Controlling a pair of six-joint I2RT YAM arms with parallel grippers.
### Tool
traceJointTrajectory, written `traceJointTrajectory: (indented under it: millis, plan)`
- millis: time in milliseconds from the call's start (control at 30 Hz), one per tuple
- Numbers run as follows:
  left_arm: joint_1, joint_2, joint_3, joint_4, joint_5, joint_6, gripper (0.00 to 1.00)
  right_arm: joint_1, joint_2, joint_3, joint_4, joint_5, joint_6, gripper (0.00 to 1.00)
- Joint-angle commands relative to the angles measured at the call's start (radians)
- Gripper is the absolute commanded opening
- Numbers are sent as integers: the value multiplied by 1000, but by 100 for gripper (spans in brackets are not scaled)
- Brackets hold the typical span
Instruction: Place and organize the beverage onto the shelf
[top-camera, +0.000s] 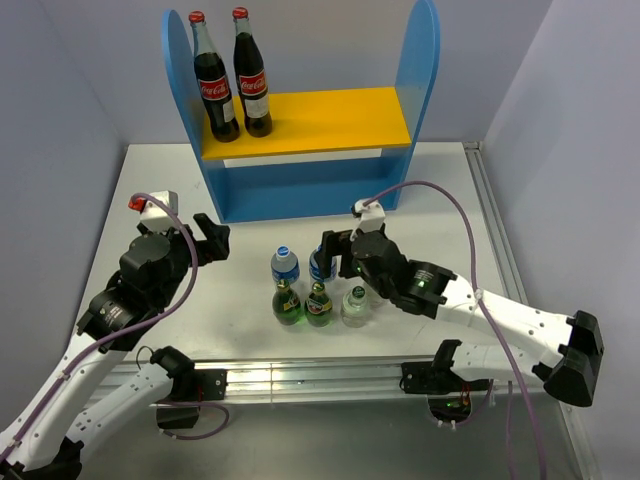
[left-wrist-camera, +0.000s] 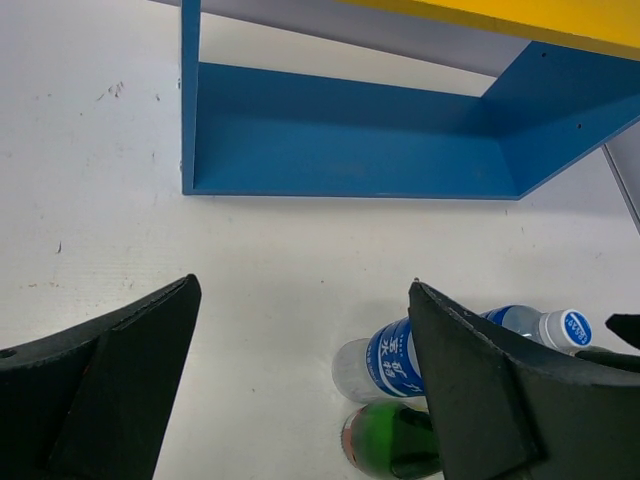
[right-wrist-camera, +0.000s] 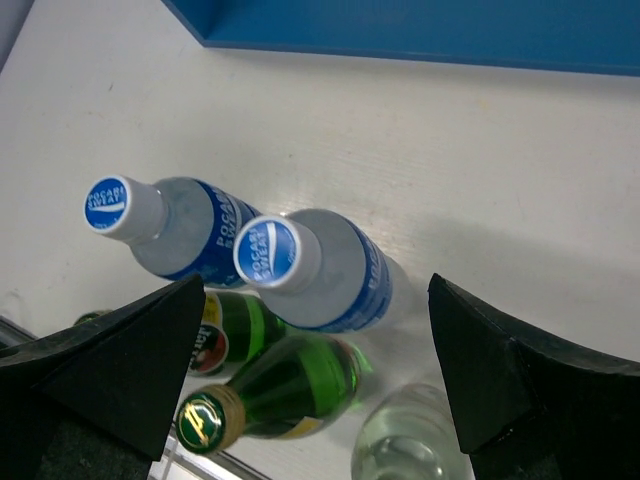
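Note:
Several small bottles stand clustered on the table in front of the shelf. Two are blue-capped water bottles, two are green glass bottles, and one is a clear bottle. My right gripper hangs open over the right water bottle, which sits between its fingers without touching them. The other water bottle, a green bottle and the clear bottle lie around it. My left gripper is open and empty, left of the cluster. Past its right finger show a water bottle and a green bottle.
Two tall red-capped cola bottles stand on the left of the shelf's yellow upper board. The blue lower tier holds nothing. Grey walls close in behind and at both sides. A metal rail runs along the near table edge.

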Motion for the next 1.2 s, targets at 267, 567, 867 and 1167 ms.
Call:
traceJointTrajectory:
  millis: [267, 567, 867, 1167]
  plan:
    - [-4, -8, -7, 26, 4, 22, 91, 6, 93, 50, 153, -6, -9, 100]
    - [-4, -8, -7, 26, 7, 22, 90, 6, 133, 39, 182, 10, -14, 86]
    - [-4, -13, -10, 28, 13, 22, 90, 6, 151, 20, 187, 36, -20, 59]
    - [-4, -11, -7, 25, 10, 22, 90, 6, 166, 1, 193, 42, -15, 45]
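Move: The blue-labelled bottle on the right stands just ahead of the open right hand, about 3 cm forward and 3 cm left, its cap nearly at finger height and its middle some 11 cm below. Its twin is roughly 8 cm to the left of it, level with it. A green bottle stands about 8 cm nearer the base, directly behind it, and the clear bottle about 8 cm to the right of that green one. From the left hand, the aimed-at bottle lies some 20 cm right, 1 cm ahead and 19 cm lower. The right fingers, wide open at first, end up pinching the white cap of the right-hand blue-labelled bottle from both sides, about half closed. To get there the hand eases left and forward by roughly 4 cm, quickest at the start, sinking only about a centimetre; the closing comes once it has nearly arrived, and the wrist hardly turns. ##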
